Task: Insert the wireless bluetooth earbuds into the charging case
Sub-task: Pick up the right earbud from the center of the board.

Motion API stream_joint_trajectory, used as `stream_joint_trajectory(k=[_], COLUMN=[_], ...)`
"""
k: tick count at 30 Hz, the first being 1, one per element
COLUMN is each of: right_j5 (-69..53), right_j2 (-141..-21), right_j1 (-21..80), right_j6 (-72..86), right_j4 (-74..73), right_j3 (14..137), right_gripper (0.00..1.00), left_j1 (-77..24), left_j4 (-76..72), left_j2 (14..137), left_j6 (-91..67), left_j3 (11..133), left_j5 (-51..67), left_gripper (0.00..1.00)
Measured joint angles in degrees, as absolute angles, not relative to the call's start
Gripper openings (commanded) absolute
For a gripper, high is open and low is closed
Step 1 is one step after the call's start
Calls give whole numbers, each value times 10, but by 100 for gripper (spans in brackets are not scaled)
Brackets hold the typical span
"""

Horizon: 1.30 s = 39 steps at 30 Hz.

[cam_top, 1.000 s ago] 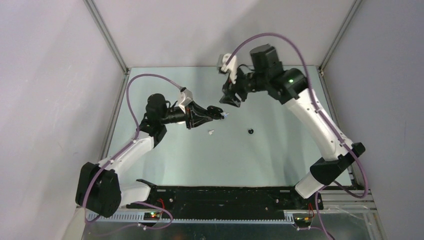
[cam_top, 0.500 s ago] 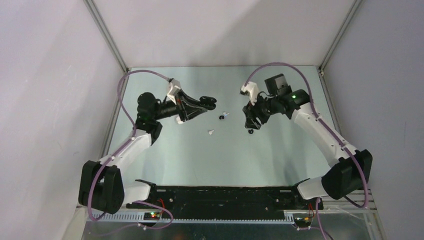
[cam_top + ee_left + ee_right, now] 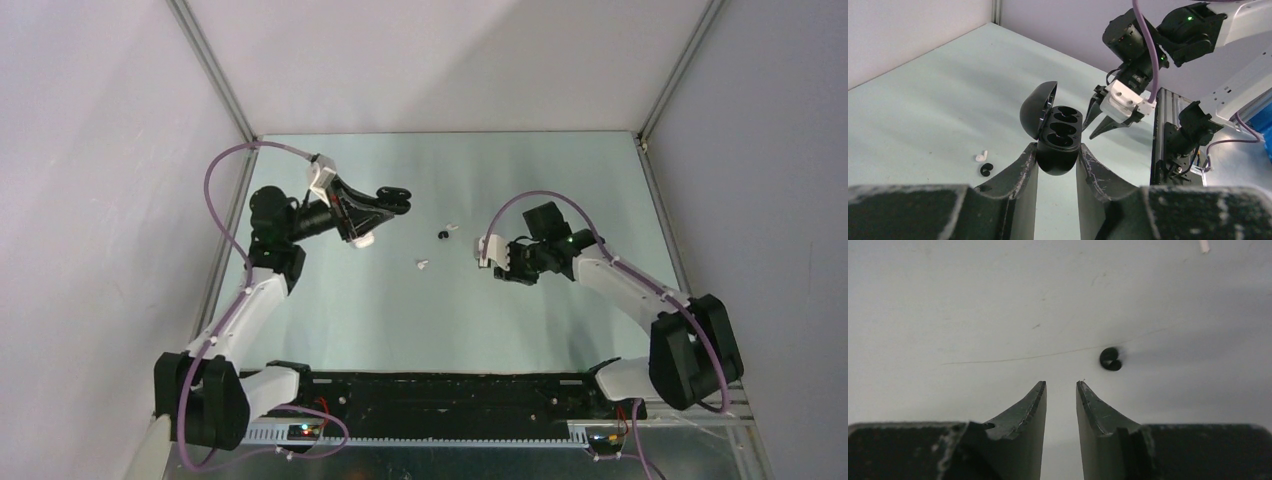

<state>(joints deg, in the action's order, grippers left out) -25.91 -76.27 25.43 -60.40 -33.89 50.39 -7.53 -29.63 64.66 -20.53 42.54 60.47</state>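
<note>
A black charging case point(image 3: 1060, 135) stands upright with its lid open and both wells empty. My left gripper point(image 3: 1058, 150) is shut on its lower half and holds it above the table at the back left point(image 3: 395, 195). One white earbud point(image 3: 452, 228) lies mid-table, also visible in the left wrist view point(image 3: 980, 156). A second earbud point(image 3: 422, 265) lies nearer the front. My right gripper point(image 3: 1061, 384) points down, low over the table point(image 3: 503, 265). Its jaws are narrowly apart with nothing between them.
A tiny black bit point(image 3: 1110, 359) lies just ahead and right of the right fingertips. Another black bit point(image 3: 442, 234) sits beside the farther earbud. Grey walls and metal frame posts close in the table point(image 3: 330, 320) on three sides.
The right arm swung down and toward the front, and its jaws narrowed. The left arm drew back to the left with the case, away from the earbud and the black bit.
</note>
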Motion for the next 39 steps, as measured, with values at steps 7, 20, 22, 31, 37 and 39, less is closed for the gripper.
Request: stream_joint_trajectory(k=[7, 20, 22, 31, 37, 39], right_j5=[-250, -244, -244, -242, -241, -243], right_j2=[-839, -927, -940, -972, -983, -984], right_j1=[255, 245, 242, 216, 209, 209], right_j6=[-696, -751, -757, -786, -794, -794], right_j4=[-270, -246, -243, -250, -258, -258], right_j3=[504, 531, 538, 567, 576, 581], right_gripper=[32, 32, 33, 32, 31, 31], left_j1=[-63, -56, -54, -46, -42, -40], left_j4=[-289, -251, -245, -228, -228, -227], left_j2=[649, 657, 659, 667, 678, 681], left_j6=[-205, -203, -199, -194, -195, -195], left_j3=[416, 416, 416, 416, 417, 418], left_j5=[602, 601, 600, 591, 587, 587], left_gripper=[0, 0, 0, 0, 0, 0])
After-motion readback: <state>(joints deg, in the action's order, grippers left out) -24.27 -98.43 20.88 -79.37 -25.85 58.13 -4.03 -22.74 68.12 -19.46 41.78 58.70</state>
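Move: Ahead of the right hand, about 7 cm out and 2 cm to its left, some 8 cm lower, lies the black right earbud on the board. From that earbud, the other black earbud is roughly 12 cm left and 7 cm farther out, a white earbud 10 cm left and 9 cm farther out, and a second white earbud 16 cm left, level with it. From the left hand, the right earbud is about 24 cm right, 5 cm ahead and 28 cm below. Reaching forward about 8 cm and sinking some 6 cm, the right hand brings its part-open fingers down to just over the right earbud, turning slightly counter-clockwise and pointing more steeply; the sinking eases off while it still edges forward. The left hand keeps hold of the open case, lowering it about 4 cm, drifting slightly forward and left, and rolling its forward side down some 10 degrees. ##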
